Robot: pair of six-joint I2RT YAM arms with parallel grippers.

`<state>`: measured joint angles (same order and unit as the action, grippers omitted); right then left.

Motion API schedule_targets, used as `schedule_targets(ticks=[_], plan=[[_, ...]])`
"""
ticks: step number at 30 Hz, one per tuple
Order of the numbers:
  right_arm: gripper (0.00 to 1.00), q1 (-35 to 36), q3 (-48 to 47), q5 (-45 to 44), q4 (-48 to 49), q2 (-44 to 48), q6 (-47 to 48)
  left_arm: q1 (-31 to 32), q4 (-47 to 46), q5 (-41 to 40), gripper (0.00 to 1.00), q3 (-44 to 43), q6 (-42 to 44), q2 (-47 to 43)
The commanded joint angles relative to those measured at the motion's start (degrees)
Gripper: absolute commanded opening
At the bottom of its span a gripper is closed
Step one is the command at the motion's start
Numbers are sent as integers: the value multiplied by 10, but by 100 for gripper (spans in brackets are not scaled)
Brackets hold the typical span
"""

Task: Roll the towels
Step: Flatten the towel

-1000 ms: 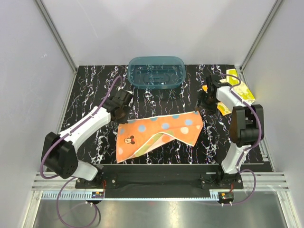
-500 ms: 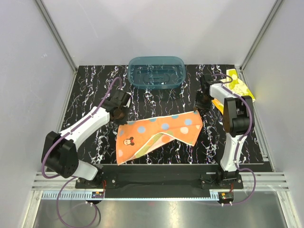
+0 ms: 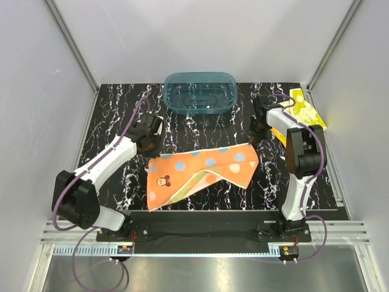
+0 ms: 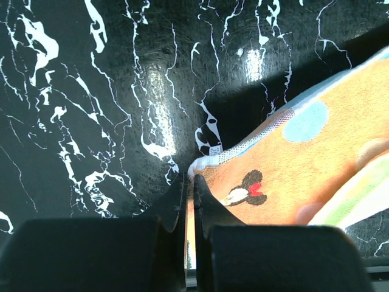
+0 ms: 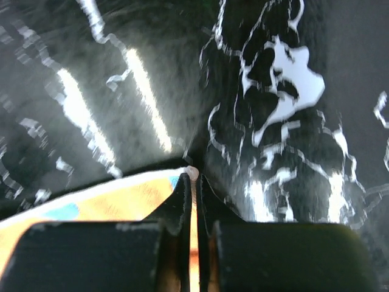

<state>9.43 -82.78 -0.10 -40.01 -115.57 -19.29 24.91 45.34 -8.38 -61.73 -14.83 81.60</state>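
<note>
The orange towel with pale blue dots (image 3: 200, 170) lies partly folded on the black marbled table, a cartoon mouse printed near its left end. My left gripper (image 3: 150, 146) is shut on the towel's far left corner (image 4: 203, 163), cloth pinched between its fingers (image 4: 176, 201). My right gripper (image 3: 255, 135) is shut on the far right corner (image 5: 192, 173), the towel edge (image 5: 109, 204) running off to the left. A second towel, bright yellow (image 3: 306, 112), lies at the far right edge behind the right arm.
A teal translucent tub (image 3: 199, 92) stands at the back middle of the table (image 3: 115, 115). White walls and metal frame rails close in the sides. The arm bases sit on the near rail.
The right gripper came down to the towel's far right corner and shut on it. The left gripper, holding its corner, drew slightly left, shifting the towel's left end.
</note>
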Motion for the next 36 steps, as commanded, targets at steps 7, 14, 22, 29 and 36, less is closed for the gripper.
schedule_targets(ticks=[7, 14, 22, 29, 36], plan=[[0, 12, 17, 14, -58, 291, -19, -3, 26, -38, 0, -71, 5, -135], [0, 12, 86, 38, -129, 495, -44, -3, 76, -14, 0, -96, 2, -235], [0, 12, 81, 12, -227, 638, -51, -3, 149, 8, 0, -136, 3, -320], [0, 12, 32, -49, -243, 586, -41, -3, 205, 10, 0, -204, -8, -279], [0, 11, 76, -52, -134, 432, -54, -11, 126, 38, 0, -127, -31, -161]])
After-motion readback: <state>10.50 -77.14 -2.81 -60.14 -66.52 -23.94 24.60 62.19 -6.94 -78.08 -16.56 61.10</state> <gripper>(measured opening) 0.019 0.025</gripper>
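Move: Both hands already pinch the far corners of the orange towel, left hand some 8 cm above the table, right hand barely off it. The orange towel's middle lies about 21 cm right and 7 back from the left hand, 19 left and 13 back from the right hand. The yellow towel sits roughly 12 cm ahead and 21 right of the right hand; the teal tray, 26 ahead and 22 left of it. Upward in one quick sweep, both hands keep the orange towel's far corners pinched: the left rises about 20 cm, the right 27, drawing back towards the bases, the right much farther, while the fingertips tilt forward some 25 to 35 degrees. Near the end both swing forward and down by a few centimetres, tilting partly back, slightly wider apart than at the start. ##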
